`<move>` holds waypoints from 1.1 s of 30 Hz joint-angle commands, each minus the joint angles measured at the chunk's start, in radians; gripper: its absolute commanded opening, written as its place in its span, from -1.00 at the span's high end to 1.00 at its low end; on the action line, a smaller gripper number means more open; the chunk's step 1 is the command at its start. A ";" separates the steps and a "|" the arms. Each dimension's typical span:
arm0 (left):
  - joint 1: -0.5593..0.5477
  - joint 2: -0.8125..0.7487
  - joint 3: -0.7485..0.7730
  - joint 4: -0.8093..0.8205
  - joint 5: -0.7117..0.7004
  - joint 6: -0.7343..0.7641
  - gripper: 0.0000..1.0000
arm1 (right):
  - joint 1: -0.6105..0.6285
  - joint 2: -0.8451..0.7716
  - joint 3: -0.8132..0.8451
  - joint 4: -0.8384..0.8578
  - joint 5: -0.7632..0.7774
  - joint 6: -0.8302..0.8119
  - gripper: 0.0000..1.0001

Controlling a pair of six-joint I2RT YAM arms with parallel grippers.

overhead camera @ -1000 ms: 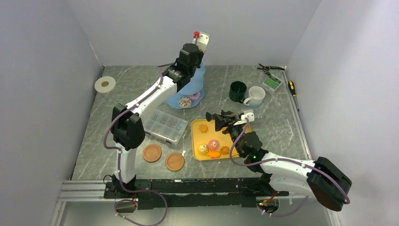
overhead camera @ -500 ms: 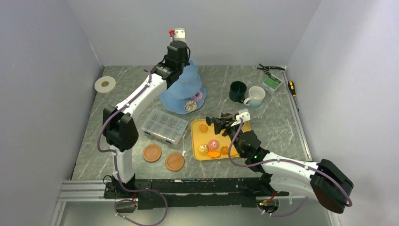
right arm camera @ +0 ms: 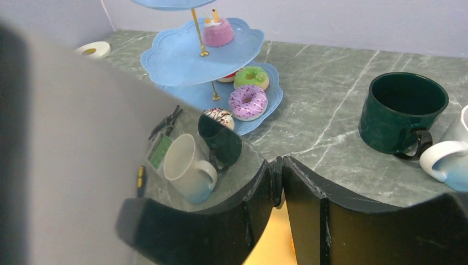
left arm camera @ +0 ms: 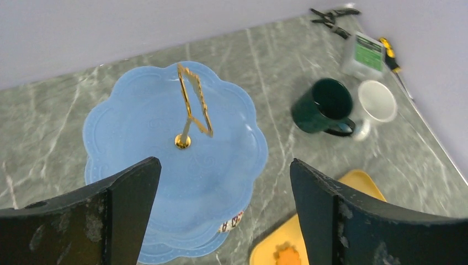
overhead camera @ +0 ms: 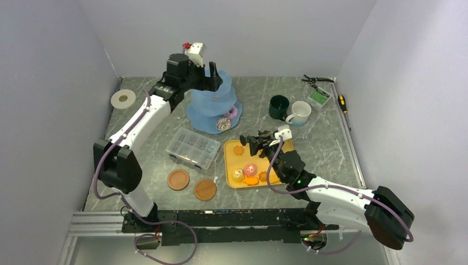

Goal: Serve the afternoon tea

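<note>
The light-blue three-tier stand (overhead camera: 212,105) stands upright at mid-back, its gold loop (left arm camera: 193,102) free. My left gripper (overhead camera: 212,81) hovers open just above its top tier (left arm camera: 165,143), fingers wide apart (left arm camera: 223,164) and holding nothing. Doughnuts sit on the bottom tier (right arm camera: 248,102) and a pink cake (right arm camera: 215,32) on the middle one. My right gripper (overhead camera: 269,147) is shut on the black tongs (right arm camera: 309,210), whose tips meet over the yellow tray (overhead camera: 232,165) that holds several treats. The dark-green mug (overhead camera: 278,106) and white mug (overhead camera: 301,112) stand to the right.
A clear compartment box (overhead camera: 193,146) lies left of the tray. Two brown coasters (overhead camera: 178,179) sit near the front. A tape roll (overhead camera: 123,99) is at the back left. Pliers (overhead camera: 315,80), a green-labelled box (overhead camera: 319,97) and a screwdriver (overhead camera: 343,103) lie at the back right.
My left gripper has opened and let go of the stand's top, and its arm has swung left. The stand now stands upright. The right arm has barely moved.
</note>
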 commanded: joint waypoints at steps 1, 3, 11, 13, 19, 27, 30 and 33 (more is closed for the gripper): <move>0.101 -0.042 -0.016 0.061 0.382 0.086 -0.87 | 0.000 -0.040 0.050 0.003 -0.009 -0.013 -0.46; 0.151 -0.001 0.028 0.041 0.521 0.121 -0.87 | 0.001 -0.051 0.050 -0.011 -0.009 -0.010 -0.46; 0.250 0.234 0.303 -0.089 1.006 0.365 -0.87 | 0.001 -0.109 0.044 -0.053 -0.010 0.007 -0.47; 0.249 0.284 0.358 -0.130 1.047 0.428 -0.86 | 0.001 -0.123 0.044 -0.063 -0.007 0.004 -0.47; 0.252 0.369 0.431 -0.131 1.111 0.491 -0.76 | 0.000 -0.150 0.054 -0.094 -0.009 -0.007 -0.47; 0.252 0.422 0.449 -0.138 1.234 0.588 -0.30 | 0.000 -0.169 0.062 -0.134 0.009 -0.018 -0.47; 0.253 0.430 0.438 -0.075 1.259 0.591 0.04 | 0.001 -0.166 0.067 -0.139 0.012 -0.015 -0.47; 0.257 0.448 0.435 0.000 1.270 0.553 0.20 | 0.000 -0.157 0.080 -0.152 0.008 -0.015 -0.47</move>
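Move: The gold loop handle on top of the blue cake stand is about 3 cm ahead of the left hand, sideways level and roughly 1 cm lower; the top tier lies some 6 cm below that loop. Down on the bottom tier, the striped donut is about 4 cm right and 1 cm back of the left hand, the purple donut 7 cm right and 3 cm ahead. From the right hand the loop is some 21 cm ahead, 14 cm left and 8 cm higher. The left hand swings clockwise by about 55 degrees so its fingers go from pointing forward-right to pointing right, the hand point first arcing forward and left by a few centimetres and slightly up, then coming back right and sinking some 3 cm to the stand's gold handle. Wide open at first, the fingers close to about half only towards the end, one on each side of the handle's stem, whether they touch it can't be seen; the open, empty right hand rises about 2 cm over the tray. ##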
